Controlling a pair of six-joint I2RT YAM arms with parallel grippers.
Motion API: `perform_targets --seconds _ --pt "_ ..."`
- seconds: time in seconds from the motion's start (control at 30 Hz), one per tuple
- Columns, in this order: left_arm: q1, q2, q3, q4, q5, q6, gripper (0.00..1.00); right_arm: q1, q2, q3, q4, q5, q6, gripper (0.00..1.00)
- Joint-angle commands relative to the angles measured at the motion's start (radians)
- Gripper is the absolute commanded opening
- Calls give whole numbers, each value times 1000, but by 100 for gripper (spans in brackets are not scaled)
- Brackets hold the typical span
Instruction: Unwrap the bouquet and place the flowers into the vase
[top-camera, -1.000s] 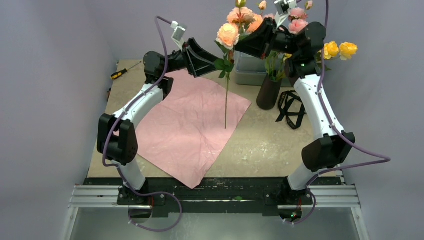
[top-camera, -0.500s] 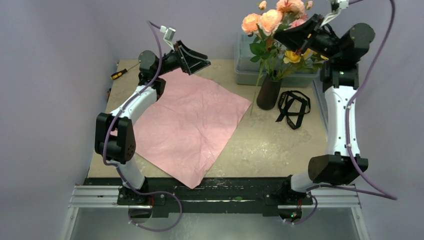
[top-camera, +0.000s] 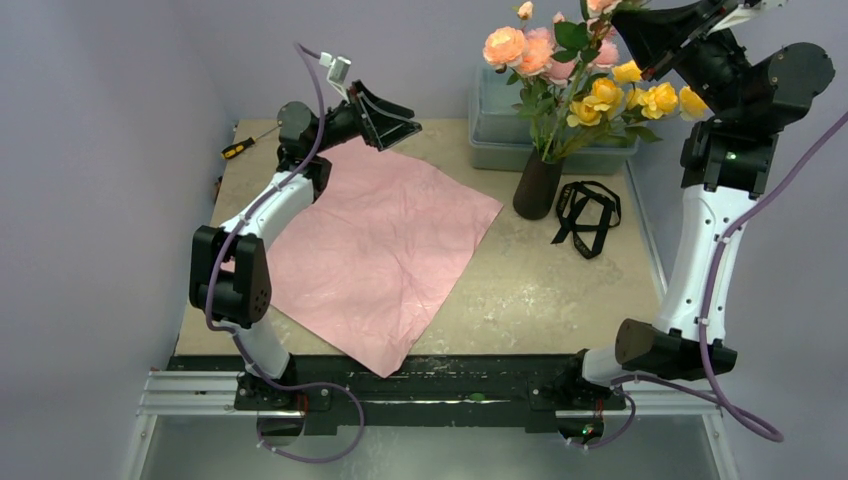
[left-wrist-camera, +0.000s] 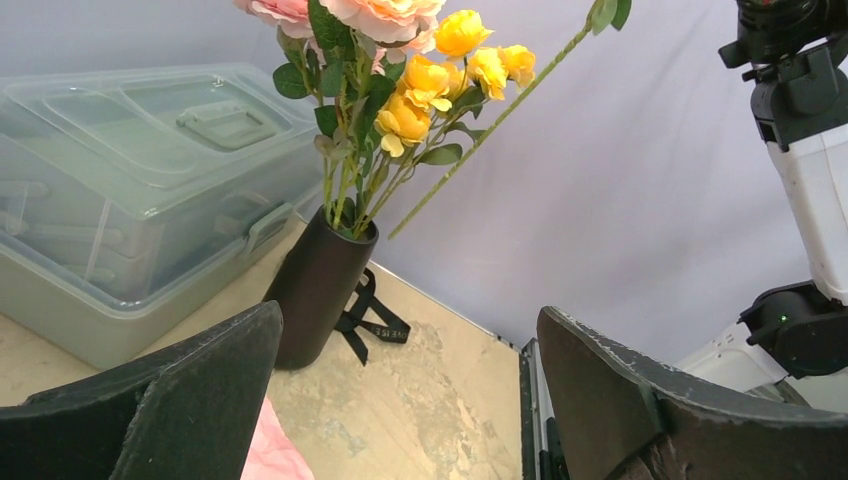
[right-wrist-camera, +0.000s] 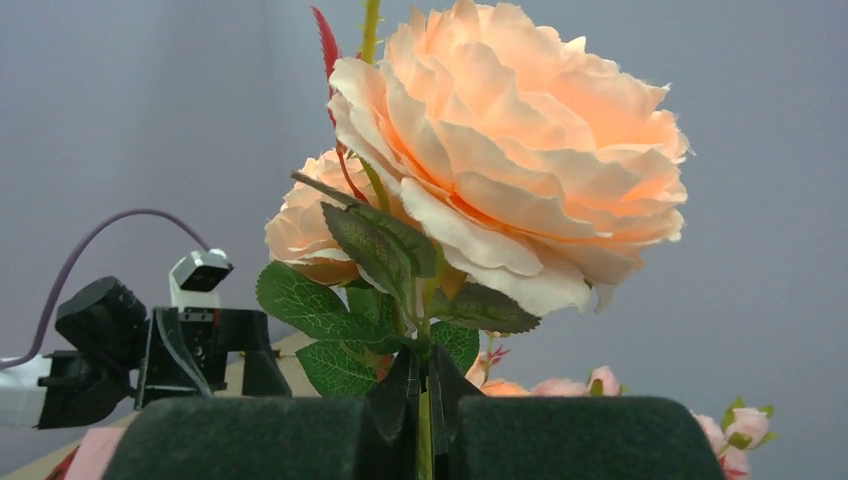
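Observation:
The dark vase (top-camera: 537, 185) stands at the back of the table and holds several yellow and peach-pink flowers (top-camera: 600, 95). High above it, my right gripper (top-camera: 622, 22) is shut on the green stem of a peach rose (right-wrist-camera: 510, 150). That long stem slants down toward the vase mouth; whether its end is inside I cannot tell. In the right wrist view the stem is pinched between the pads of the gripper (right-wrist-camera: 425, 420). My left gripper (top-camera: 405, 118) hovers open and empty over the far corner of the flat pink paper (top-camera: 380, 250), facing the vase (left-wrist-camera: 318, 290).
A black ribbon (top-camera: 585, 210) lies right of the vase. A translucent lidded plastic box (top-camera: 500, 130) sits behind it against the wall. A screwdriver (top-camera: 245, 145) lies at the far left corner.
The right arm has risen and swung right with the rose, bringing its stem from over the paper to the vase. The left gripper has drawn back left and opened wide.

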Motion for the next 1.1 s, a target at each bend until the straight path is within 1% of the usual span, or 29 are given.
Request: perform_targets --seconds 0.0,0.2,0.73,1.07 --pt "0 -52 -11 36 -1 34 100 -5 24 52 49 122 -40 0" --pt "2 -67 -26 27 -1 52 100 -5 49 58 57 159 -35 0" --pt "3 -29 0 76 4 10 100 -5 7 -106 86 193 -142 0" --pt "4 -21 -1 66 2 13 100 -6 -7 -186 71 229 -156 0"
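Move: The right hand already holds the last peach rose by its stem. The vase it is bound for stands about 14 cm ahead and nearly in line sideways, its middle some 50 cm below and its mouth about 39 cm below. Yellow roses in the vase lie around 11 cm ahead, 5 cm right, 20 cm down; the black ribbon is 10 cm ahead, 14 cm right, on the table. From the idle left hand the vase is about 32 cm right, 8 cm ahead and 28 cm lower. Keeping its closed fingers on the peach rose's stem, the right hand carries it forward about 7 cm and some 4 cm to the right. After a slight rise it sinks, ending about 5 cm lower, while the hand turns some 10 degrees clockwise, bringing the stem's free lower end over to the vase mouth. ##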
